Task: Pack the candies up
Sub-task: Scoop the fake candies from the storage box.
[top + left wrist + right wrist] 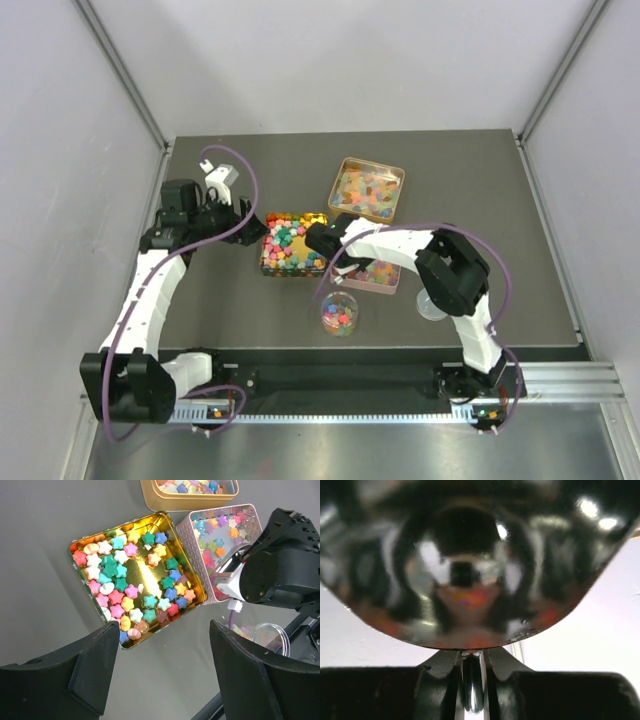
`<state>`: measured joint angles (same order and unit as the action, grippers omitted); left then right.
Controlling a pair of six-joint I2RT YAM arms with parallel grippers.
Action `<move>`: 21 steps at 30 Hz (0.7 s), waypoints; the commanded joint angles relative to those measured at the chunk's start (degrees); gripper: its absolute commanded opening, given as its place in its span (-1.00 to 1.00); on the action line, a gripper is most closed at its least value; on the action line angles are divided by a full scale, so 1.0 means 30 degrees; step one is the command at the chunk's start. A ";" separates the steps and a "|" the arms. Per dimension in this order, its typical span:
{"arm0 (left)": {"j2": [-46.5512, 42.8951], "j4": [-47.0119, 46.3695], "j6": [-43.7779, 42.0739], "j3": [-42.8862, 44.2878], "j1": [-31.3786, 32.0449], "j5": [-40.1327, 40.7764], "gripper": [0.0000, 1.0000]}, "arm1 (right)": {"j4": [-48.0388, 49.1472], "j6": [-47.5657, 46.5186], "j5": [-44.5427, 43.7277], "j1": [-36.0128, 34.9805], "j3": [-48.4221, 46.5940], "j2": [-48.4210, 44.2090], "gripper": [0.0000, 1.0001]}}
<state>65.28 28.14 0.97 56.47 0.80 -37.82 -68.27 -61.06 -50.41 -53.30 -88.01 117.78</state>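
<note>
Star-shaped candies (116, 597) in many colours lie in an open gold tin (144, 574), left of centre on the table (288, 245). My left gripper (162, 680) hangs open just in front of that tin's near corner, with nothing between its fingers; from above it (243, 226) is at the tin's left side. My right gripper (472, 680) is shut on the thin handle of a metal spoon (470, 565), whose shiny bowl fills the right wrist view. In the top view the right gripper (326, 238) sits at the gold tin's right edge.
A pink patterned tin (192, 545) with a few candies stands right of the gold tin. A second gold tin (366, 188) of translucent candies is behind. A clear cup (340, 314) of candies and another clear cup (432, 305) stand near the front edge.
</note>
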 commanded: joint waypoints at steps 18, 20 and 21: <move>0.2176 0.0171 -0.0881 0.2446 -0.0119 0.0566 0.54 | 0.2245 -0.0799 0.6954 0.2267 0.0974 -0.0703 -1.00; 0.2468 0.0200 -0.0910 0.2709 -0.0119 0.0654 0.54 | 0.2599 -0.1063 0.7631 0.2588 0.1326 -0.1025 -1.00; 0.2557 0.0229 -0.0910 0.2769 -0.0119 0.0655 0.54 | 0.2919 -0.1122 0.8098 0.2706 0.1589 -0.1113 -1.00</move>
<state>72.03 28.80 -0.64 61.63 0.78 -36.07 -62.70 -62.43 -33.17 -46.72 -85.82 117.58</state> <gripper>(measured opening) 0.771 0.117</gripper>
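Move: From the right gripper, which already holds the metal scoop, the pink box of candies is centred about 3 cm back, 3 cm left and some 10 cm down. The glass jar stands about 15 cm back and 9 cm left, the black-and-gold tin about 21 cm left and 1 cm ahead, and the gold box some 17 cm ahead and 2 cm left. From the left gripper the pink box is about 22 cm to the right, level fore and aft, 19 cm below. Lower the right gripper about 5 cm so the scoop goes down into the pink box: ease it forward-left a couple of centimetres first, then sink faster while drawing right and back. Tip the fingers further down and let the hand's left side rise, some 20 degrees in all, keeping the scoop gripped. Meanwhile bring the open left gripper forward 2–3 cm, clear above the tin's left side. ##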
